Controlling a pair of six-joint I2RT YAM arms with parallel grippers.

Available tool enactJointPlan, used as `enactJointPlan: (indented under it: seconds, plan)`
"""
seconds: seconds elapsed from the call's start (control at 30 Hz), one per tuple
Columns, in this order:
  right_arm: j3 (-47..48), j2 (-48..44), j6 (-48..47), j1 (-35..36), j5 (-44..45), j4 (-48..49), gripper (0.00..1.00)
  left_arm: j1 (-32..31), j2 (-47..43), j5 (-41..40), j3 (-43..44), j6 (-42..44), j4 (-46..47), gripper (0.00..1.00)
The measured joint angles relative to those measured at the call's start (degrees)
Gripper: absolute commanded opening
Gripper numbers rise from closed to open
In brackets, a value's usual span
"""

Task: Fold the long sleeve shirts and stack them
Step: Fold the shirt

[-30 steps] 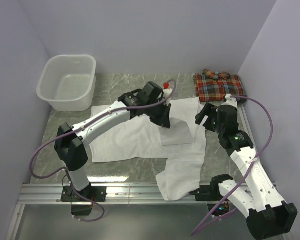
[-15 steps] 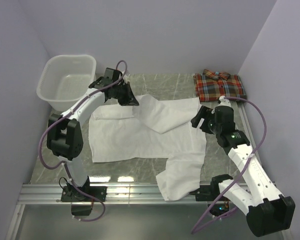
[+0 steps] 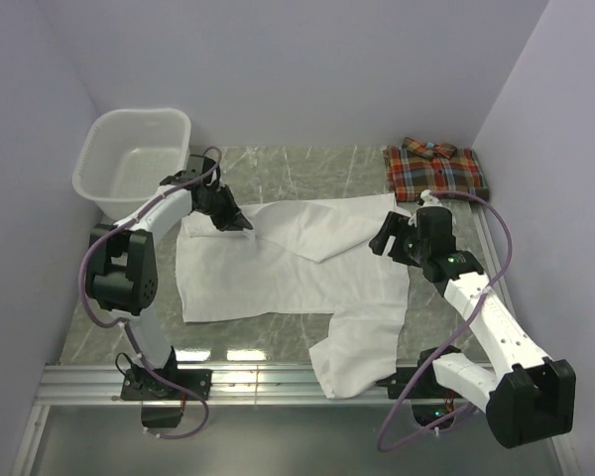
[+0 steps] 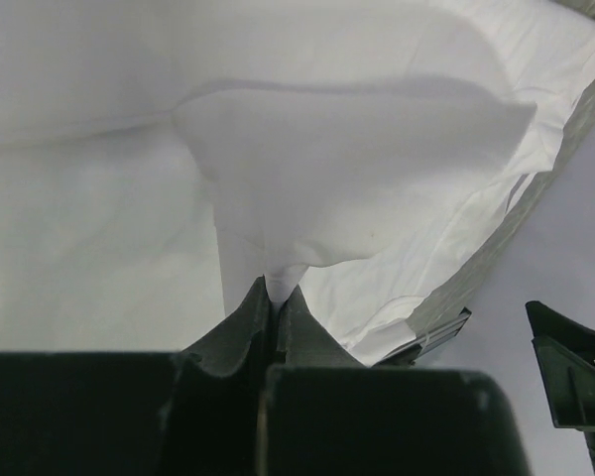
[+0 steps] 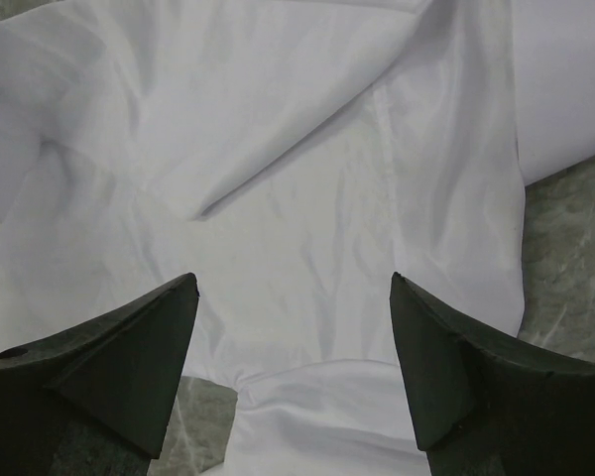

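A plain white long sleeve shirt lies spread over the middle of the table, one sleeve trailing to the front rail. My left gripper is at the shirt's back left corner, shut on a pinch of its cloth. In the left wrist view the white shirt runs up from between the closed left gripper. My right gripper hangs open over the shirt's right edge. Its wrist view shows mostly the white shirt below the right gripper. The plaid shirt lies folded at the back right.
A white plastic laundry basket stands at the back left corner. Walls close the table on the left, back and right. A metal rail runs along the front edge. Bare marble table shows beside the shirt's right edge.
The left arm has swung from the shirt's middle to its back left, pulling the pinched cloth with it and laying that flap out. The right gripper has edged left over the shirt.
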Motion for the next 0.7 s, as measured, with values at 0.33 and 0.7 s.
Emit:
enactJointPlan:
  seconds: [0.33,0.7]
  plan:
    - [-0.07,1.40,0.00,0.00,-2.14,2.62,0.84,2.03,-4.24,0.35,0.48,-3.50,-4.85,0.01]
    - [-1.05,2.89,0.00,0.00,-3.41,4.00,0.85,2.01,-9.97,1.68,1.99,-8.33,-7.19,0.02]
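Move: The left fingers are already shut on the sleeve end, about 3 cm above the shirt body it is being folded over. The shirt's far left corner is some 15 cm to the left and 4 cm ahead of them, and the sleeve's near fold corner lies about 16 cm to their right and 7 cm back. From the right hand, open over the shirt's right part, the spot under the sleeve end is roughly 32 cm left and 5 cm ahead. The left hand, keeping its pinch on the sleeve end, first slips some 1.5 cm to the left and then lifts almost straight up about 7.5 cm from the shirt body, slowing at the top with only a slight drift back. The gripper stays shut and angled down towards the right, its wrist turning by only a few degrees as the sleeve is drawn up into a hanging peak. ##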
